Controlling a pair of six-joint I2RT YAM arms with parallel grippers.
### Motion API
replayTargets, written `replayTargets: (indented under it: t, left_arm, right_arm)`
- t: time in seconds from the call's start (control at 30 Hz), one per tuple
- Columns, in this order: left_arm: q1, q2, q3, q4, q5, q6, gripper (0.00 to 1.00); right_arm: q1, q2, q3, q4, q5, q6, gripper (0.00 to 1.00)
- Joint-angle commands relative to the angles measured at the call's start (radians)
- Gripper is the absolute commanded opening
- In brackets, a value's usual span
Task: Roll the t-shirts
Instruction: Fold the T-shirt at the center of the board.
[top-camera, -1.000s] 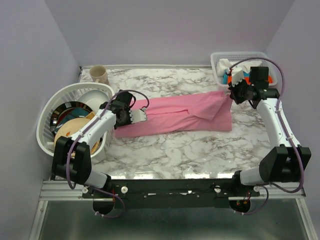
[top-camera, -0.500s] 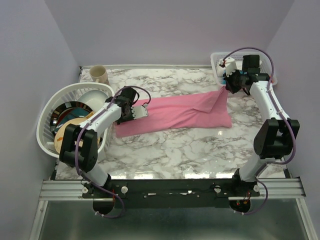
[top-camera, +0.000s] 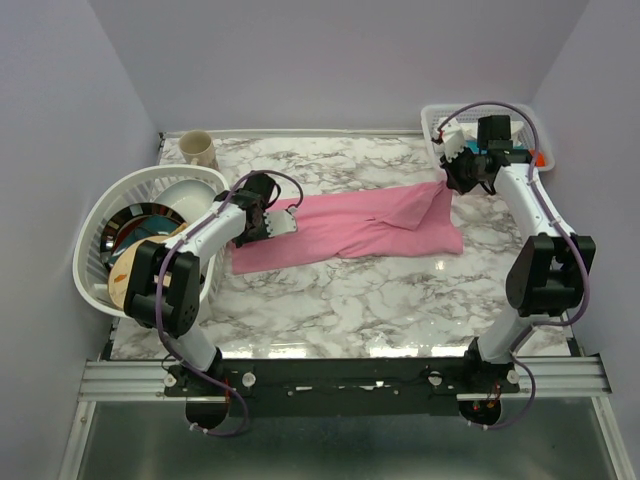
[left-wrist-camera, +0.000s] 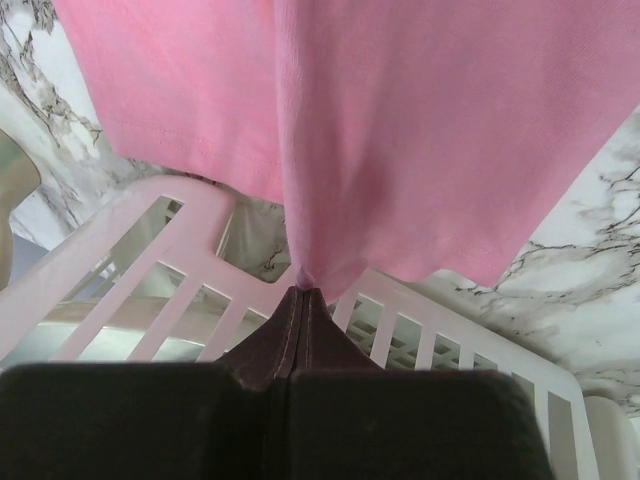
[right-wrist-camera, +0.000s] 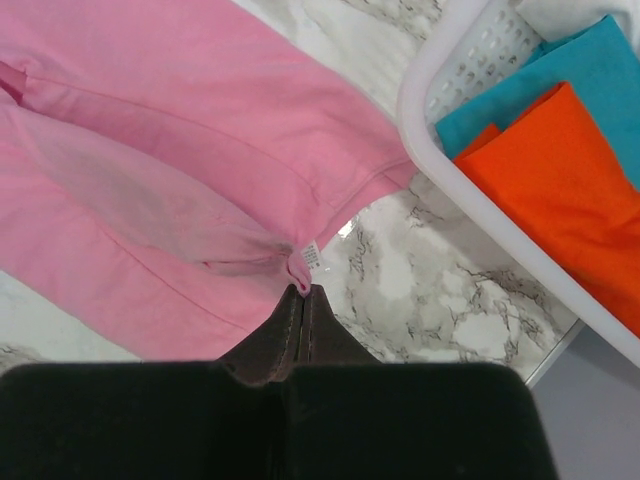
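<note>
A pink t-shirt (top-camera: 370, 225) lies folded into a long strip across the marble table, stretched between my two grippers. My left gripper (top-camera: 288, 226) is shut on its left end; in the left wrist view the fabric (left-wrist-camera: 400, 130) runs up from the closed fingertips (left-wrist-camera: 302, 290). My right gripper (top-camera: 447, 180) is shut on its far right corner and holds it lifted; in the right wrist view the pinched hem (right-wrist-camera: 300, 262) with a white label sits at the fingertips (right-wrist-camera: 301, 290), and the shirt (right-wrist-camera: 150, 170) spreads to the left.
A white round rack (top-camera: 95, 235) with plates and bowls stands at the left, close under my left gripper (left-wrist-camera: 120, 260). A white basket (top-camera: 434, 125) at the back right holds orange (right-wrist-camera: 560, 180) and teal cloths. A beige cup (top-camera: 199, 150) stands at the back left.
My right gripper has moved down and towards the back with the shirt's corner, lowering that end. My left gripper has shifted a little towards the back, still holding the left end.
</note>
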Motion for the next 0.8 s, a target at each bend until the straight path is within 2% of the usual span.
replayTargets:
  t: [0.0,0.43,0.5,0.53,0.57,0.63,0.67,0.77]
  left_arm:
    - [0.006,0.008,0.023,-0.020,-0.016,-0.001,0.00]
    - [0.005,0.033,0.004,0.004,-0.028,-0.027,0.00]
    - [0.005,0.037,0.020,0.010,-0.037,-0.043,0.08]
    - [0.006,0.039,0.039,0.003,-0.037,-0.053,0.11]
    - [0.005,0.036,0.052,-0.008,-0.028,-0.066,0.18]
    - [0.003,0.011,0.078,-0.043,-0.013,-0.082,0.25]
    - [0.003,-0.001,0.098,-0.051,0.010,-0.093,0.29]
    - [-0.006,-0.056,0.093,-0.069,0.041,-0.139,0.34]
  right_arm:
    - [0.006,-0.002,-0.020,-0.028,-0.013,-0.012,0.01]
    - [0.006,0.022,-0.017,-0.004,0.015,0.011,0.01]
    - [0.036,0.054,0.018,-0.007,0.018,0.017,0.01]
    - [0.039,0.066,0.038,-0.016,0.024,0.026,0.13]
    - [0.042,0.077,0.056,-0.024,0.035,0.035,0.22]
    - [0.041,0.096,0.130,-0.065,0.047,0.081,0.34]
    - [0.041,0.093,0.144,-0.079,0.052,0.084,0.38]
    - [0.039,0.027,0.109,-0.104,0.032,0.057,0.41]
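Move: Both hands still pinch the folded-over edge of the pink T-shirt; its middle lies about 27 cm right, 3 cm ahead and 5 cm below the left hand, and some 21 cm left, 10 cm back and 10 cm below the right hand. The mug stands about 22 cm ahead and 10 cm left of the left hand, the dish basket 21 cm left, level with it. The clothes basket sits about 10 cm ahead and 12 cm right of the right hand. Both hands hold nearly still, then open partway, releasing the T-shirt's edge, the right easing about 2 cm forward-left. ##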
